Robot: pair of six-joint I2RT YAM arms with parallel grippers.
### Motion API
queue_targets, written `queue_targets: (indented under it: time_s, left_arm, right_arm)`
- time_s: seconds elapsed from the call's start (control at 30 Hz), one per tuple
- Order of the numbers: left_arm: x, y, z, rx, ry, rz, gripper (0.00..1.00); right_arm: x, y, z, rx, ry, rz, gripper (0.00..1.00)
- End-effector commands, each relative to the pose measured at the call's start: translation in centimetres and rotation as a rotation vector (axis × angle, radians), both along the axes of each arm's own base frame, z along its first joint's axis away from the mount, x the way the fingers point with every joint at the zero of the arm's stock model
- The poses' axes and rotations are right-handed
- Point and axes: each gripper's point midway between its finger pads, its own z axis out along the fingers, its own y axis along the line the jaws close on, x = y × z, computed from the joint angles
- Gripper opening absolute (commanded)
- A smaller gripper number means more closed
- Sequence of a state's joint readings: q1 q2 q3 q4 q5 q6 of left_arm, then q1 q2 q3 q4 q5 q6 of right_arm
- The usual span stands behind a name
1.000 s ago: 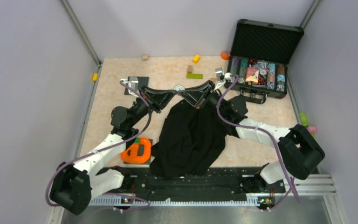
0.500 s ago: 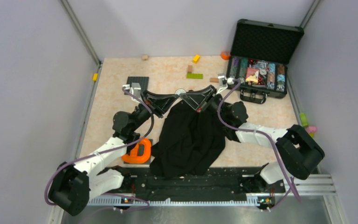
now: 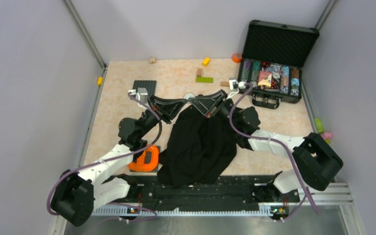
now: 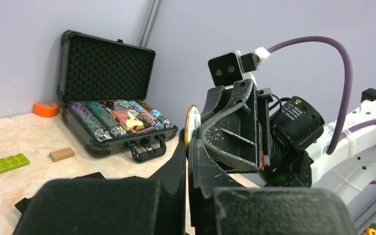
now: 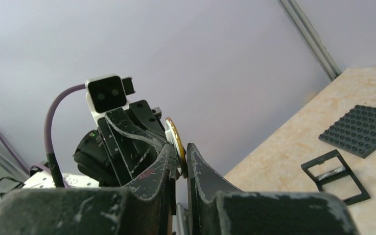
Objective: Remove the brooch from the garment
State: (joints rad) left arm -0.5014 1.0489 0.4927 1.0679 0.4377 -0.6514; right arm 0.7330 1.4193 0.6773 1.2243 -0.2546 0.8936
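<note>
The brooch (image 3: 188, 95) is a small whitish disc with a gold rim, held in the air above the top of the black garment (image 3: 200, 142). My two grippers meet tip to tip at it. The left gripper (image 3: 184, 101) is shut, and the brooch's edge (image 4: 191, 125) shows at its tips (image 4: 188, 144). The right gripper (image 3: 193, 100) is shut on the disc's lower edge (image 5: 173, 134), between its fingertips (image 5: 182, 151). The garment lies crumpled on the table, its upper end rising toward the grippers. Whether cloth still hangs from the brooch is hidden.
An open black case (image 3: 274, 78) (image 4: 112, 117) of stacked chips stands at the back right. A dark baseplate (image 3: 144, 87) (image 5: 362, 129) and a black frame (image 5: 335, 176) lie back left. A green brick (image 3: 204, 79), small blocks and an orange object (image 3: 147, 159) sit around.
Both grippers, joined at the brooch, shifted slightly toward the near side and the left elbow moved with them. For the last half second only the right elbow has moved, slightly outward.
</note>
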Motion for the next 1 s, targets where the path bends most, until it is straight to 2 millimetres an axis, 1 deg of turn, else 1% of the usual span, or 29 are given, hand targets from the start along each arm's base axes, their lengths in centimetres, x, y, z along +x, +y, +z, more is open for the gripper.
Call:
queue_targets:
  time_s: [0.0, 0.03, 0.13, 0.2, 0.33, 0.47, 0.57, 0.73, 0.9, 0.97]
  left_arm:
    - [-2.6, 0.3, 2.9, -0.072, -0.105, -0.056, 0.00]
    - [-2.6, 0.3, 3.1, -0.089, -0.101, -0.060, 0.00]
    - [-2.4, 0.7, 3.3, -0.128, -0.094, -0.054, 0.00]
    - [-2.1, 0.8, 3.2, -0.135, -0.069, -0.049, 0.00]
    - [-1.6, 0.8, 3.3, -0.135, -0.032, -0.045, 0.00]
    - [-1.0, 1.2, 3.7, -0.154, -0.004, -0.026, 0.00]
    - [-0.7, 1.3, 3.9, -0.159, 0.005, -0.024, 0.00]
    - [-0.1, 1.3, 3.7, -0.156, 0.025, -0.024, 0.00]
    - [0.5, 1.5, 3.4, -0.136, 0.036, -0.016, 0.00]
    - [0.6, 1.5, 3.3, -0.130, 0.041, -0.016, 0.00]
  right_arm:
    - [3.4, -3.9, 2.4, 0.128, 0.007, -0.251, 0.00]
    - [3.4, -4.2, 2.5, 0.151, 0.003, -0.264, 0.00]
    - [2.9, -4.6, 2.7, 0.187, -0.029, -0.260, 0.00]
    - [2.5, -4.9, 3.2, 0.207, -0.070, -0.258, 0.04]
    - [1.9, -4.4, 3.2, 0.192, -0.116, -0.232, 0.08]
    - [1.3, -4.7, 3.2, 0.208, -0.145, -0.229, 0.11]
    - [1.0, -4.8, 3.1, 0.201, -0.163, -0.225, 0.17]
    - [0.2, -5.4, 3.1, 0.199, -0.209, -0.236, 0.36]
    - [0.6, -5.6, 3.0, 0.164, -0.207, -0.237, 0.37]
    - [0.5, -4.8, 2.9, 0.117, -0.221, -0.188, 0.44]
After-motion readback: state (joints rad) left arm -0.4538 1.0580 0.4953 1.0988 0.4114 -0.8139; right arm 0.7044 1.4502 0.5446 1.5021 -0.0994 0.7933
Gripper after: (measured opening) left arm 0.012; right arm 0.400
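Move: The brooch stands at both hands' fingertips, its middle about 1 cm ahead of and 2 cm above each hand point, some 1 cm to the left hand's right and level sideways with the right hand. The garment's middle lies roughly 4 cm back, 2 cm right and 32 cm below the right hand; the black frame lies about 8 cm ahead, 14 cm left and 32 cm below it. Right fingers open, releasing the brooch and drawing some 4 cm right, turning clockwise; the left keeps its pinch. ##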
